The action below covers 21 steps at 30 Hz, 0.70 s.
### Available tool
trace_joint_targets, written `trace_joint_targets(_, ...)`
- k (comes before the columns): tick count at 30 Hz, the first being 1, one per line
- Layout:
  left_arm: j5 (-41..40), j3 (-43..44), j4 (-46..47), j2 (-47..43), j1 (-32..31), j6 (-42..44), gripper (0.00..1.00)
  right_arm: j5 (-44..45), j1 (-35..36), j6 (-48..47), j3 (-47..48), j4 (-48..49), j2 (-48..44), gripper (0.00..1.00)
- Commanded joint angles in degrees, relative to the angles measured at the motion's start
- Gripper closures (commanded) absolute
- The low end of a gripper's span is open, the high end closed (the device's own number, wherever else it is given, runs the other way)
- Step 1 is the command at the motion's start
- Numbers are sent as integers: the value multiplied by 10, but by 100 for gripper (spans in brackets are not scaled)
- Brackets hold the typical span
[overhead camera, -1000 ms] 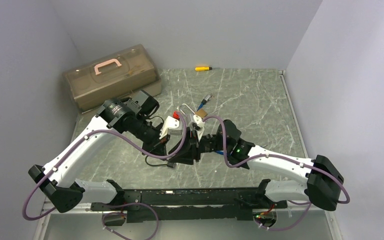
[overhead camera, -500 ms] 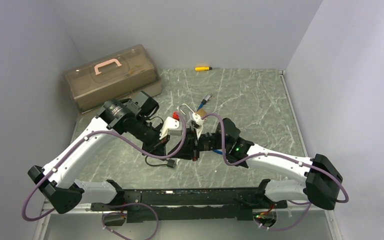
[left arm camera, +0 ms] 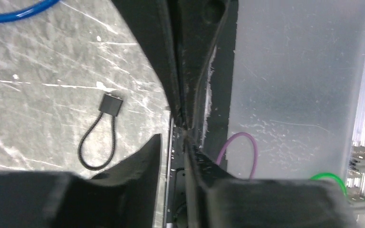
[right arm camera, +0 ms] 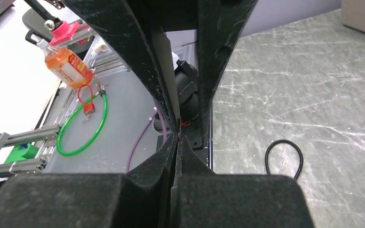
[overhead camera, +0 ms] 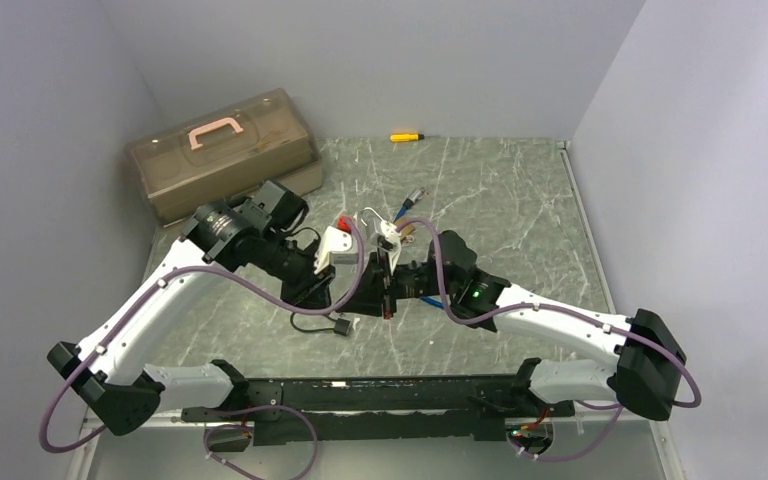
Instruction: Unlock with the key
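My two grippers meet nose to nose above the middle of the table. The left gripper point(overhead camera: 352, 300) point(left arm camera: 173, 142) stands a little open. A thin grey strip, seemingly the key point(left arm camera: 187, 180), lies edge-on against its right finger. The right gripper point(overhead camera: 378, 296) point(right arm camera: 177, 137) is shut, its tips pinching the strip's far end. Behind the arms lies a small brass padlock point(overhead camera: 407, 231) with a silver shackle, partly hidden by a purple cable.
A black cord loop with a small block point(overhead camera: 332, 325) point(left arm camera: 100, 137) point(right arm camera: 284, 159) lies on the table under the grippers. A brown toolbox point(overhead camera: 222, 150) stands at the back left, a yellow screwdriver point(overhead camera: 405, 136) by the back wall. A small metal piece point(overhead camera: 416, 196) lies beyond the padlock.
The right gripper has closed at the left gripper's tips. The left gripper has parted its fingers slightly. Both arms have stayed nearly where they were.
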Motion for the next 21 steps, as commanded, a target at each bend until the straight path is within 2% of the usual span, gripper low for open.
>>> trace_joint_targets(1,-8,-19,66,-36,19,-17,64,18,1,9,-2,-4,-37,100)
trace_joint_targets(3,-21,-34,96,-53,33,-24,46,28,1,12,-8,-12,-51,100)
trace_joint_targets(4,-27,-41,112,-63,43,-22,32,32,0,13,-12,-16,-57,100)
trace_joint_targets(5,-33,-54,127,-74,55,-18,9,36,0,14,-17,-21,-63,100)
trace_joint_targets(6,-40,-68,147,-88,69,-15,2,39,0,16,-22,-25,-71,100)
trace_joint_targets(10,-27,-123,213,-125,118,8,1,46,-10,28,-50,-38,-99,100)
trace_joint_targets(13,-40,-190,260,-129,121,30,1,51,-24,36,-74,-57,-122,100)
trace_joint_targets(21,-61,-405,401,-126,118,165,1,78,-57,57,-126,-106,-200,100)
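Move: The black cable lock lies on the table about 8 cm ahead of the left hand, 2 cm to its left and some 21 cm below. The key, still in the right gripper, is right at the left fingertips, about 1 cm to their right; the brass padlock is about 33 cm ahead, 14 cm right and 20 cm below. From the right hand the black cable lock is about 8 cm ahead, 3 cm left and 22 cm down. Spread the left gripper, already slightly parted, wide open clear of the key and bring it forward about 7 cm and a little left, tilting the fingers forward some 15 degrees; then sink about 11 cm towards the black cable lock. Meanwhile draw the still-shut right gripper about 6 cm right, away from the left hand, dipping about 3 cm late and keeping hold of the key. ##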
